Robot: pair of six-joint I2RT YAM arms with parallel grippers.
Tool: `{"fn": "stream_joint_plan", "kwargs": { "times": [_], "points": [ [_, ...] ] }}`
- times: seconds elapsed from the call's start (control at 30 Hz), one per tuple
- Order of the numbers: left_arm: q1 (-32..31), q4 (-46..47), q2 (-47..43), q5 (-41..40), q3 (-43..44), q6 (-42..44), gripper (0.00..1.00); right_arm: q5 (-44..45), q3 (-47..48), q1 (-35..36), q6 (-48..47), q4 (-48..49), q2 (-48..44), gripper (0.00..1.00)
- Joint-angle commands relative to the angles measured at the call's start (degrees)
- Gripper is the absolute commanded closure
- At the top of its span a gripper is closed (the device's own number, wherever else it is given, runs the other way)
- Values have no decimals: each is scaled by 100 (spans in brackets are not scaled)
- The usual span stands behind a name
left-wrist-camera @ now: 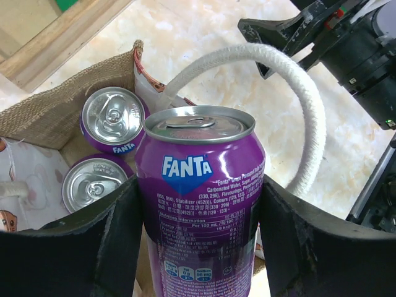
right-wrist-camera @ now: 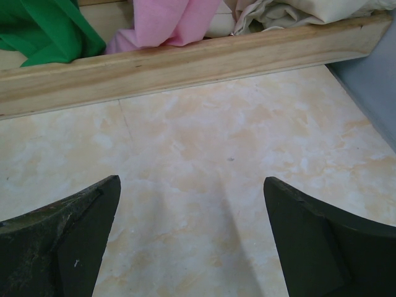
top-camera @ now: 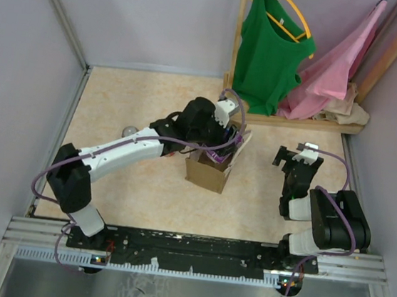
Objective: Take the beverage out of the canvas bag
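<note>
The tan canvas bag (top-camera: 206,172) stands upright mid-table; its woven wall (left-wrist-camera: 55,111) and a white looped handle (left-wrist-camera: 309,111) show in the left wrist view. My left gripper (top-camera: 230,139) is at the bag's mouth. In its wrist view the left gripper (left-wrist-camera: 199,185) is shut on an upright purple Fanta can (left-wrist-camera: 198,216), one black finger pressed against each side. Two more purple cans (left-wrist-camera: 113,117) (left-wrist-camera: 93,184) stand lower inside the bag. My right gripper (top-camera: 295,154) (right-wrist-camera: 192,185) hangs open over bare tabletop to the right of the bag.
A wooden rack base (top-camera: 309,122) (right-wrist-camera: 185,62) runs along the back right, with a green shirt (top-camera: 267,49) and a pink cloth (top-camera: 336,71) hanging above it. A small grey round object (top-camera: 130,132) lies left of my left arm. Walls close in the table.
</note>
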Motion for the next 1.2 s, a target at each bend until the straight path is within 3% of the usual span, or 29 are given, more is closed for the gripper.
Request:
{"fn": "stream_joint_plan", "kwargs": {
  "times": [0.0,0.27,0.73,0.87,1.03,1.1,1.17],
  "points": [
    [-29,1221,-332,100,-455,-110,100,5,98,-13,19,193,-25,1],
    [-42,1846,-441,50,-1007,-90,99,11,98,-12,24,194,-23,1],
    [-41,2713,-285,109,-1663,-196,84,10,94,-13,24,192,-27,1],
    [-38,2806,-198,119,-1722,-204,74,12,98,-17,24,191,-19,1],
    [-37,2892,-131,143,-1749,-224,72,12,93,-12,23,192,-27,1],
    [-39,2932,-113,136,-1758,-210,63,10,98,-11,23,194,-23,1],
    [-37,2979,-87,136,-1773,-194,61,5,94,-12,24,191,-23,1]
  ]
}}
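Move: The left hand already holds a purple Fanta can, lifted over the canvas bag; the bag's middle lies about 3 cm ahead, 4 cm left and 17 cm below. Inside, the far-right can stands about 7 cm ahead and 1 cm left, the far-left can about 5 cm ahead and 6 cm left. On the table, the red can is some 16 cm left and 2 cm back. From the right hand, the bag lies about 27 cm left, 2 cm back and 6 cm below. Downward, after a tiny last rise: the left hand reverses its lift and sinks about 5 cm almost straight towards the bag's opening, quickest early on, then slowing. The fingers keep their grip on the Fanta can's sides, while the wrist tips them some 5 degrees nearer level. ##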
